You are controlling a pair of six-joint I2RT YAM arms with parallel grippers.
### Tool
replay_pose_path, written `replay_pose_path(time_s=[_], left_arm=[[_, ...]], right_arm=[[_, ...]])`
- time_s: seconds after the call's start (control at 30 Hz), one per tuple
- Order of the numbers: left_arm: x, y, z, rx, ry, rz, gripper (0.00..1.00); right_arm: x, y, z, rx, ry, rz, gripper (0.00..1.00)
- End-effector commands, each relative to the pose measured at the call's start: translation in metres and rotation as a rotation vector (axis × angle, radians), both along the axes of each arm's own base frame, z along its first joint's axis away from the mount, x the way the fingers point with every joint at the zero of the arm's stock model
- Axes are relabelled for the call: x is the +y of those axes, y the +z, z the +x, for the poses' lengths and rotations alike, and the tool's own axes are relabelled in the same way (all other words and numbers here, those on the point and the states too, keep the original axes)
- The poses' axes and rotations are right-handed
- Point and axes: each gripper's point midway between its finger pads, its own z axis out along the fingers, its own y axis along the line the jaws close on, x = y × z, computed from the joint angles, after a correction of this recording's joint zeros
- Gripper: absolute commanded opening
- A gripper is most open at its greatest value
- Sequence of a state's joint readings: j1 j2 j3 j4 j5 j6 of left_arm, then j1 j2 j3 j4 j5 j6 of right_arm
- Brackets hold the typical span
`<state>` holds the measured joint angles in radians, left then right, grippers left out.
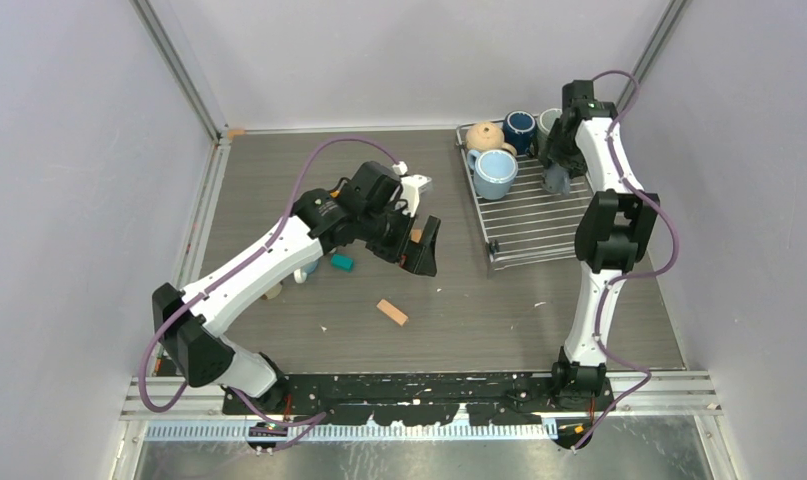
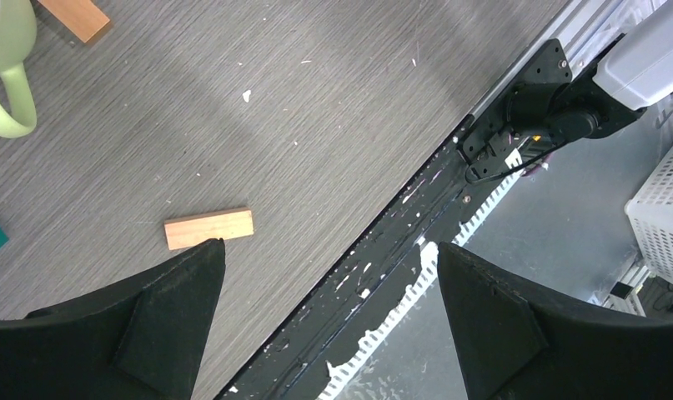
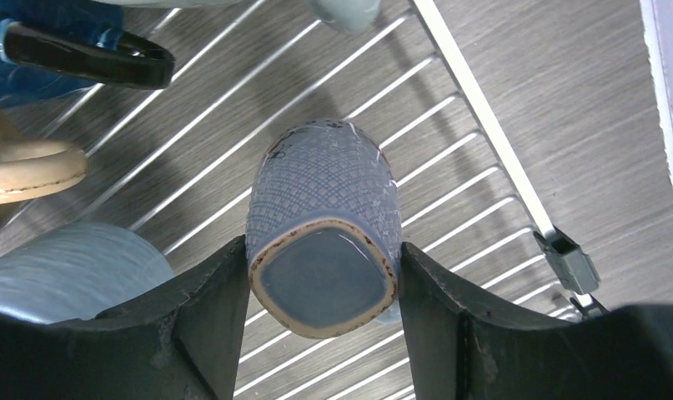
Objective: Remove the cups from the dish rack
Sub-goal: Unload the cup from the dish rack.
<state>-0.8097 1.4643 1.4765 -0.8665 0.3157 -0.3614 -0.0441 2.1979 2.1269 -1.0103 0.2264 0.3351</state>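
Note:
The wire dish rack point(image 1: 529, 225) stands at the back right. On its far end are a tan cup point(image 1: 486, 135), a navy cup point(image 1: 520, 128), a light blue cup point(image 1: 495, 173) and a grey-green cup point(image 1: 549, 120). My right gripper point(image 1: 557, 180) is shut on a blue-grey patterned cup point(image 3: 324, 208), base towards the camera, over the rack wires point(image 3: 474, 179). Both fingers point(image 3: 208, 308) press its sides. My left gripper point(image 2: 329, 245) hangs open and empty over the table's middle point(image 1: 424, 248). A lime green cup point(image 2: 3, 58) stands on the table.
Wooden blocks point(image 2: 209, 227) point(image 2: 76, 15) and a teal block point(image 1: 341, 262) lie on the table by my left arm. A white object point(image 1: 416, 185) sits behind the left wrist. Navy handle point(image 3: 82, 58), tan handle point(image 3: 24, 171) and the light blue cup point(image 3: 66, 271) crowd the held cup's left.

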Motion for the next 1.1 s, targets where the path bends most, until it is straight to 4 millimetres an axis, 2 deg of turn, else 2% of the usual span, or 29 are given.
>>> replay_pose_path(time_s=[0.0,0.33,0.5,0.77,0.83,0.87,1.07], left_arm=[[-0.017,0.027,0.007,-0.038,0.001,-0.097,1.00],[-0.026,0.040,0.017,-0.060,0.048,-0.159,1.00],[-0.026,0.051,0.027,-0.097,0.087,-0.177,1.00],[-0.025,0.067,0.051,-0.115,0.151,-0.267,1.00],[-0.025,0.070,0.059,-0.097,0.162,-0.320,1.00],[-0.026,0.068,0.061,-0.079,0.163,-0.346,1.00],[-0.019,0.072,0.082,-0.035,0.203,-0.465,1.00]], right_arm=[[-0.004,0.075,-0.003,-0.161,-0.063,-0.005,0.33],[0.006,0.124,-0.035,-0.252,-0.074,0.051,0.33],[0.027,0.147,-0.054,-0.310,-0.032,0.152,0.33],[0.093,0.178,-0.084,-0.411,0.121,0.428,0.33],[0.104,0.184,-0.091,-0.427,0.146,0.461,0.33],[0.121,0.187,-0.096,-0.428,0.184,0.484,0.33],[0.187,0.203,-0.118,-0.460,0.326,0.646,0.33]])
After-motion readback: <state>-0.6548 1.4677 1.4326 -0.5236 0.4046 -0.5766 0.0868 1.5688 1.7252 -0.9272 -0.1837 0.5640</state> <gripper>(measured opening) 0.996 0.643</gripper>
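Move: The grey-blue cup is already between the right hand's fingers, low in the rack; the unloaded cups await on the table, the nearest, a green mug, about 39 cm left of this hand and 12 cm back, 8 cm lower. In the rack the light blue mug stands about 15 cm left, level with it; the navy mug some 9 cm left and 13 cm ahead; the tan mug 17 cm left, 10 cm ahead. From the left hand the green mug is roughly 17 cm ahead, 6 cm left, 19 cm below. The grey-blue cup, still pinched, is raised about 15 cm by the right hand as it draws back some 11 cm, then swings left towards the green mug, about 14 cm, passing on the near side of the light blue mug. The wrist tilts some 30 degrees so the fingers swing leftward and up. The left hand, open and empty, goes forward about 7 cm and rises. ##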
